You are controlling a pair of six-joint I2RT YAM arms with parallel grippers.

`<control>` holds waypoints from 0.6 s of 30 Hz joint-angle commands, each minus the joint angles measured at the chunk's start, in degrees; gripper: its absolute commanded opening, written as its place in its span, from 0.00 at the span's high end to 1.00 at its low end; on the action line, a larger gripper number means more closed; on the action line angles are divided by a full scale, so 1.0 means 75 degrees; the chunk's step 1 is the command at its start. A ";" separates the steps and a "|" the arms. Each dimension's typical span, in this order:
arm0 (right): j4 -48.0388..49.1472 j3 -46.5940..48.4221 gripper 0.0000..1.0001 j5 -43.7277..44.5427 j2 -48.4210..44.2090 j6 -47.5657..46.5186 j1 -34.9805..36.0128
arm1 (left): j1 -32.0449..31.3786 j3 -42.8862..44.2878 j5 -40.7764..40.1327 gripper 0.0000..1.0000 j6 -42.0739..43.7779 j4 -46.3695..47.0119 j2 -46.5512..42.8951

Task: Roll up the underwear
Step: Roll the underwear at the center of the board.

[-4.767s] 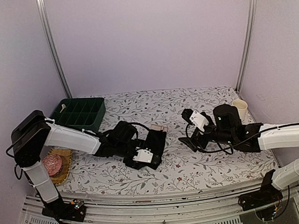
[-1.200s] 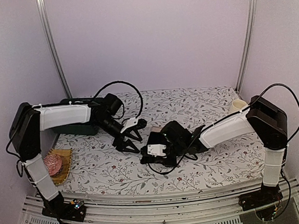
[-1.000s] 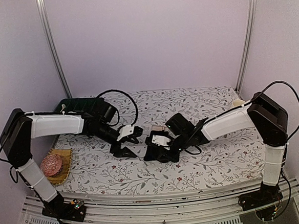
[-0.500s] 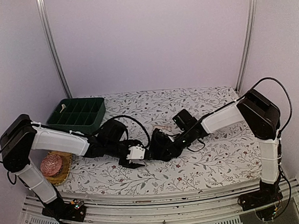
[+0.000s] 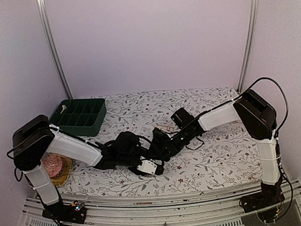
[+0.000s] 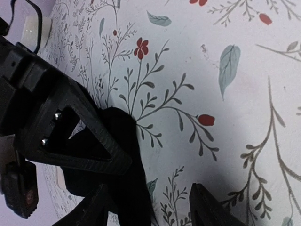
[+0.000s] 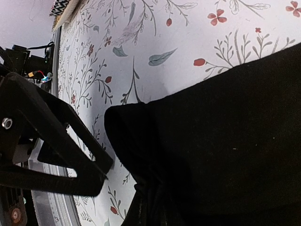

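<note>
A black underwear (image 5: 162, 145) lies bunched on the flowered cloth at mid-table. In the right wrist view the black underwear (image 7: 225, 141) fills the right half. My right gripper (image 5: 163, 142) is shut on the underwear, and the fabric puckers where that right gripper (image 7: 153, 212) pinches it. My left gripper (image 5: 146, 164) lies low just in front of the garment. In the left wrist view the left gripper (image 6: 150, 214) is open, with the black underwear's (image 6: 124, 160) edge beside its left finger and bare cloth between the fingers. A small cream-beige piece (image 5: 166, 128) shows behind the right gripper.
A dark green compartment tray (image 5: 79, 116) stands at the back left. A pink knitted ball (image 5: 53, 165) rests on a woven mat at the near left edge. Metal rails run along the front edge of the table (image 5: 205, 161).
My left gripper is again at the front of the black underwear, its jaws narrowing a little. The right gripper has shifted slightly left with the fabric.
</note>
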 commanded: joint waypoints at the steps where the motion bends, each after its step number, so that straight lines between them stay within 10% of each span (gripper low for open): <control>1: -0.0506 0.0119 0.97 0.0233 0.0243 0.0050 -0.0057 | -0.0078 0.0044 -0.0695 0.40 0.0463 0.0545 0.0389; 18: -0.0576 0.0104 0.97 0.0198 0.0220 -0.0010 -0.0051 | -0.0055 0.0006 -0.1399 0.65 0.0846 0.1000 0.1107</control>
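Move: The underwear's near, folded edge lies some 4 cm ahead of the left hand, about 1 cm to its right and 2 cm below, with the right fingers already shut on it. The light waistband is about 18 cm ahead of the left hand and 4 cm to its right, 2 cm below. From the right hand, the held edge is right at the finger pads, level both ways and about 1 cm down. Forward, low over the board, the left hand eases about 3 cm towards the underwear's near edge, sinking about 1 cm while its wrist tilts some 10 degrees. Its fingers straddle the black fold beside the right gripper and close to roughly half their gap; a firm pinch can't be seen. The right hand stays put, keeping its pinch on the cloth. ##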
